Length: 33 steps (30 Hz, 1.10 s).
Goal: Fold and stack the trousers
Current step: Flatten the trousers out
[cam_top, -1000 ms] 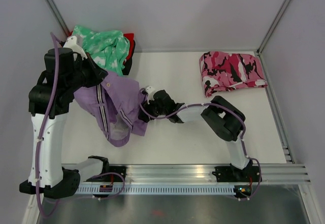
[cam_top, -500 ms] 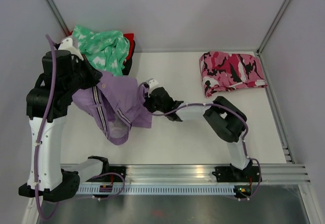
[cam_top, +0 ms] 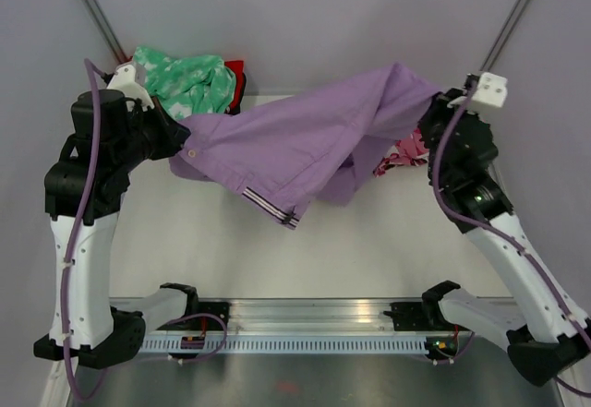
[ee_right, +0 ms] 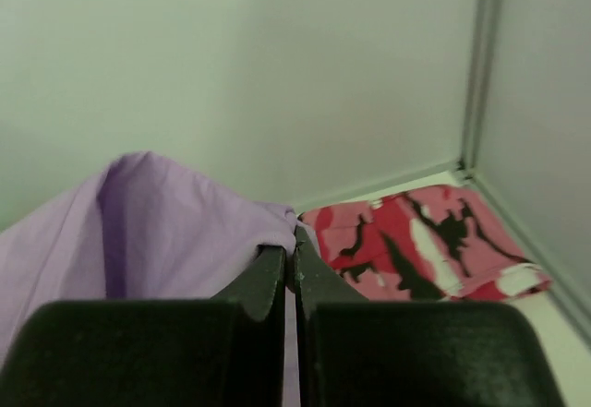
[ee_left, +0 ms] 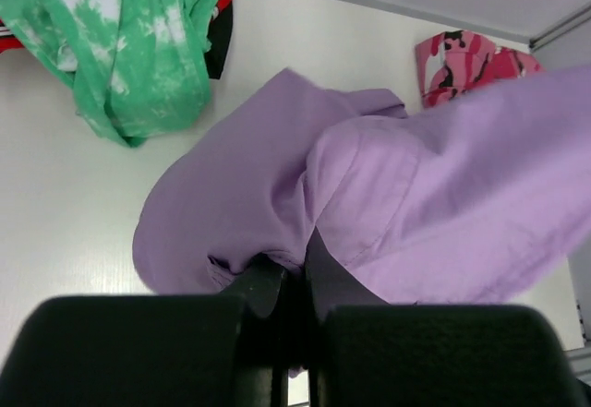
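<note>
The lilac-purple trousers (cam_top: 305, 139) hang stretched in the air between both arms, above the white table. My left gripper (cam_top: 177, 137) is shut on their waist end at the left; the striped waistband (cam_top: 270, 208) sags below the middle. My right gripper (cam_top: 432, 101) is shut on the other end, raised at the back right. In the left wrist view the purple cloth (ee_left: 388, 195) bunches over the closed fingers (ee_left: 291, 278). In the right wrist view the closed fingertips (ee_right: 292, 241) pinch a fold of the trousers (ee_right: 157, 232).
A mint-green patterned garment (cam_top: 189, 84) lies heaped at the back left over a red one (cam_top: 236, 73). A folded pink-black camouflage garment (cam_top: 406, 153) lies at the back right, partly hidden by the cloth and right arm. Grey walls enclose the table (cam_top: 369, 241).
The right gripper closed on the trousers near the middle of the table and swung up and right, pulling the bunched cloth out into a long span. The left gripper kept its hold.
</note>
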Motion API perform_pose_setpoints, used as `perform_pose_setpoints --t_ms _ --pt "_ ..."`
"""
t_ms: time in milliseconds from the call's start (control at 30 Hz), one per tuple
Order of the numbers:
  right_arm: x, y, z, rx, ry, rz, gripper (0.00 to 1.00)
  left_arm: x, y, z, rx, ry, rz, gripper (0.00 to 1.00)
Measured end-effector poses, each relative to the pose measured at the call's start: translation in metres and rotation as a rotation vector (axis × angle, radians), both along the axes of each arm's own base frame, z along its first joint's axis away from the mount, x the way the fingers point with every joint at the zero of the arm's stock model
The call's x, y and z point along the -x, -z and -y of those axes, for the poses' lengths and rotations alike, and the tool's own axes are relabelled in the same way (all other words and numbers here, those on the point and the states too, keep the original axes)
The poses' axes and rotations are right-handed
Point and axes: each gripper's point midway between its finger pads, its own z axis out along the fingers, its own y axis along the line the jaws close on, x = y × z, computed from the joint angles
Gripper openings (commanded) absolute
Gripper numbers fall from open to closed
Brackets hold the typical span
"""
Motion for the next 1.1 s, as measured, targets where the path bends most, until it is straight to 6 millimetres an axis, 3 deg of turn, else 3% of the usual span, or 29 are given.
perform_pose_setpoints --t_ms 100,200,267,333,433,533,633,667,733,767,800,833,867,900,967,1000,1033,1100 --pt "0.038 -0.023 0.032 -0.002 0.073 0.019 0.0 -0.006 0.019 -0.009 -0.033 -0.034 -0.032 0.02" --pt "0.058 -0.013 0.043 0.022 0.08 -0.034 0.0 -0.007 0.088 -0.023 -0.057 -0.078 -0.194 0.02" --pt "0.066 0.007 0.038 0.053 0.022 -0.095 0.0 -0.003 0.138 -0.027 -0.072 -0.091 -0.323 0.02" --pt "0.074 0.04 0.026 0.092 -0.07 -0.18 0.0 0.006 0.191 -0.032 -0.089 -0.104 -0.473 0.02" --pt "0.088 0.094 -0.01 0.11 -0.305 -0.316 0.0 0.018 0.23 -0.047 -0.096 -0.156 -0.599 0.02" --pt "0.112 0.155 -0.056 0.027 -0.569 -0.455 0.0 0.015 0.237 -0.071 -0.093 -0.249 -0.614 0.02" --pt "0.147 0.215 -0.084 -0.075 -0.723 -0.625 0.0 0.006 0.24 -0.109 -0.065 -0.393 -0.608 0.02" --pt "0.16 0.229 -0.09 -0.098 -0.756 -0.672 0.0 0.002 0.241 -0.121 -0.053 -0.433 -0.606 0.02" --pt "0.181 0.243 -0.097 -0.13 -0.81 -0.728 0.12 -0.002 0.246 -0.14 -0.034 -0.495 -0.612 0.06" --pt "0.187 0.244 -0.1 -0.136 -0.832 -0.736 0.16 -0.004 0.249 -0.147 -0.029 -0.518 -0.618 0.2" --pt "0.193 0.244 -0.105 -0.144 -0.859 -0.741 0.28 -0.005 0.253 -0.153 -0.03 -0.534 -0.627 0.33" --pt "0.196 0.243 -0.108 -0.152 -0.876 -0.747 0.39 -0.007 0.256 -0.156 -0.031 -0.542 -0.635 0.51" --pt "0.197 0.245 -0.111 -0.153 -0.887 -0.76 0.51 -0.009 0.259 -0.157 -0.03 -0.54 -0.64 0.82" --pt "0.196 0.249 -0.113 -0.148 -0.888 -0.778 0.69 -0.011 0.259 -0.155 -0.019 -0.527 -0.638 0.86" --pt "0.189 0.263 -0.116 -0.126 -0.863 -0.833 0.83 -0.015 0.256 -0.143 0.016 -0.489 -0.611 0.99" --pt "0.184 0.269 -0.117 -0.11 -0.841 -0.866 0.93 -0.013 0.252 -0.132 0.026 -0.467 -0.588 1.0" --pt "0.178 0.274 -0.117 -0.097 -0.815 -0.89 0.98 -0.01 0.249 -0.123 0.031 -0.446 -0.571 1.0" --pt "0.157 0.278 -0.118 -0.064 -0.734 -0.94 0.98 0.001 0.238 -0.096 0.049 -0.399 -0.513 1.0"
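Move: Both hands hold the purple trousers stretched high over the table. The bare middle where they will be laid is some 40 cm below both hands: about 2 cm ahead and 21 cm right of the left one, 8 cm back and 28 cm left of the right one. The green trousers' pile lies around 27 cm ahead, 10 cm left and 36 cm below the left hand; the folded pink camouflage trousers lie roughly 14 cm ahead, 5 cm right and 39 cm below the right hand. Keeping their grip at first, both hands swing the lifted trousers down towards the table: the left sinks about 24 cm and then sweeps left, drawing its end outwards, while the right pulls back some 20 cm as it drops and, after a short drift right, carries its end leftwards towards the bare middle. Both wrists tip downwards and turn counter-clockwise, and near the bottom the fingers of both open wide and let go of the cloth, still clear of the table, the left hand then easing back right. ##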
